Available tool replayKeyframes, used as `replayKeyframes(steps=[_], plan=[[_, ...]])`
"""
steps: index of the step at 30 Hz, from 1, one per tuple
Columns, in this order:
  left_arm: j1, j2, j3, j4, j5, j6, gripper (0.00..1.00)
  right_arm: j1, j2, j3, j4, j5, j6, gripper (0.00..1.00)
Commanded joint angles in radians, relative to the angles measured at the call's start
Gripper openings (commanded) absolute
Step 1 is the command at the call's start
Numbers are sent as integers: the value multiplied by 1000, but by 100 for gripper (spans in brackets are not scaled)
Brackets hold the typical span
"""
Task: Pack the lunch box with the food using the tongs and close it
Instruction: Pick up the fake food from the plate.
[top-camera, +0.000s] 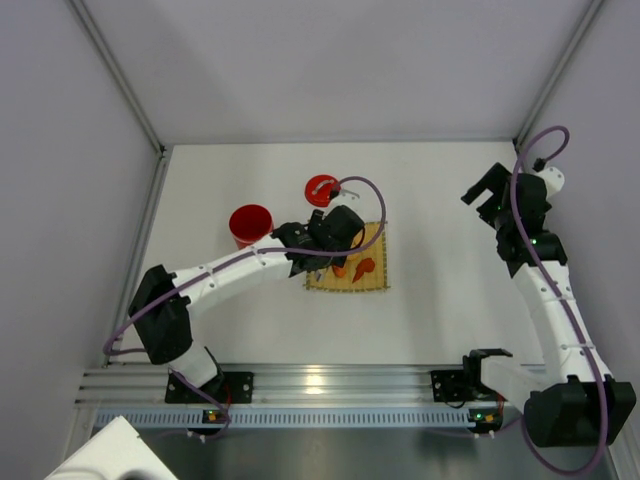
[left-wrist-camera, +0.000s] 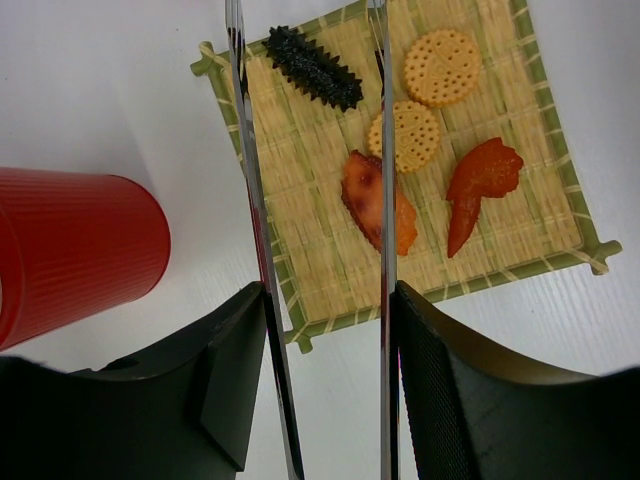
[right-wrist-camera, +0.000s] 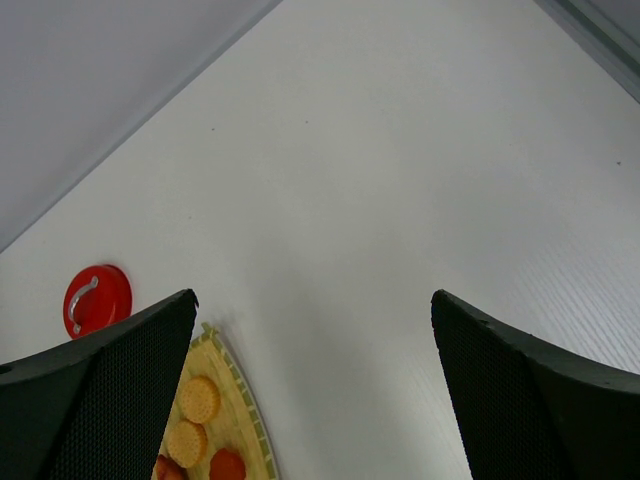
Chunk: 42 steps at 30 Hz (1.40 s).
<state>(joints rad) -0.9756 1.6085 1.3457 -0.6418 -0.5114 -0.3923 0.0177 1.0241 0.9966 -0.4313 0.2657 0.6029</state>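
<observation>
My left gripper (left-wrist-camera: 328, 300) is part open on the tongs (left-wrist-camera: 250, 180), one metal arm pressed against each finger. The tongs hang over the bamboo mat (left-wrist-camera: 310, 200), and their tips run out of the top of the left wrist view. On the mat lies the food: a dark piece (left-wrist-camera: 312, 67), two round slices (left-wrist-camera: 441, 66), a reddish-brown chunk (left-wrist-camera: 375, 200) under the right tong arm, and an orange-red piece (left-wrist-camera: 480, 185). The red lunch box (top-camera: 250, 225) stands open left of the mat, with its lid (top-camera: 322, 190) behind the mat. My right gripper (top-camera: 485, 195) is open and holds nothing, far to the right.
White walls enclose the table on the left, back and right. An aluminium rail (top-camera: 330, 385) runs along the near edge by the arm bases. The left arm's purple cable (top-camera: 370, 200) loops over the mat's far side.
</observation>
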Motion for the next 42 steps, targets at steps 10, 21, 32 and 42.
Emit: replayKeyframes(steps=[10,21,32,42], plan=[[67,-10,-13,14,91,-45,57,5,4,7,34,-11,-9,100],[107,28,-60,56,134,-57,57,5,10,-6,43,-17,-18,100],[121,65,-69,93,180,-54,57,4,11,-10,48,-20,-23,99],[123,62,-63,80,200,-54,57,5,16,-15,52,-23,-23,99]])
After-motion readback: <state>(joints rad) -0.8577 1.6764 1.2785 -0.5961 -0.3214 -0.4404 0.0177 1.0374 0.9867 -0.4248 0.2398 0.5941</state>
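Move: From the left hand, which already holds the tongs, the black sea cucumber on the plate lies about 14 cm ahead, 2 cm to the right and 15 below. The browned meat is around 6 cm ahead and 4 right; the nearer biscuit 9 ahead and 6 right, the farther one 12 ahead and 10 right. The red bucket stands some 18 cm left and 9 ahead of the hand. From the right hand the sea cucumber is roughly 8 cm ahead, 36 left and 24 below. The left hand keeps its hold on the spread tongs, its fingers not closing, and lowers them towards the sea cucumber. It eases slightly forward and left, then sinks about 5 cm, tipping some 10 degrees nose-down and slowing near the end. Contact between the tong tips and the food can't be seen. ##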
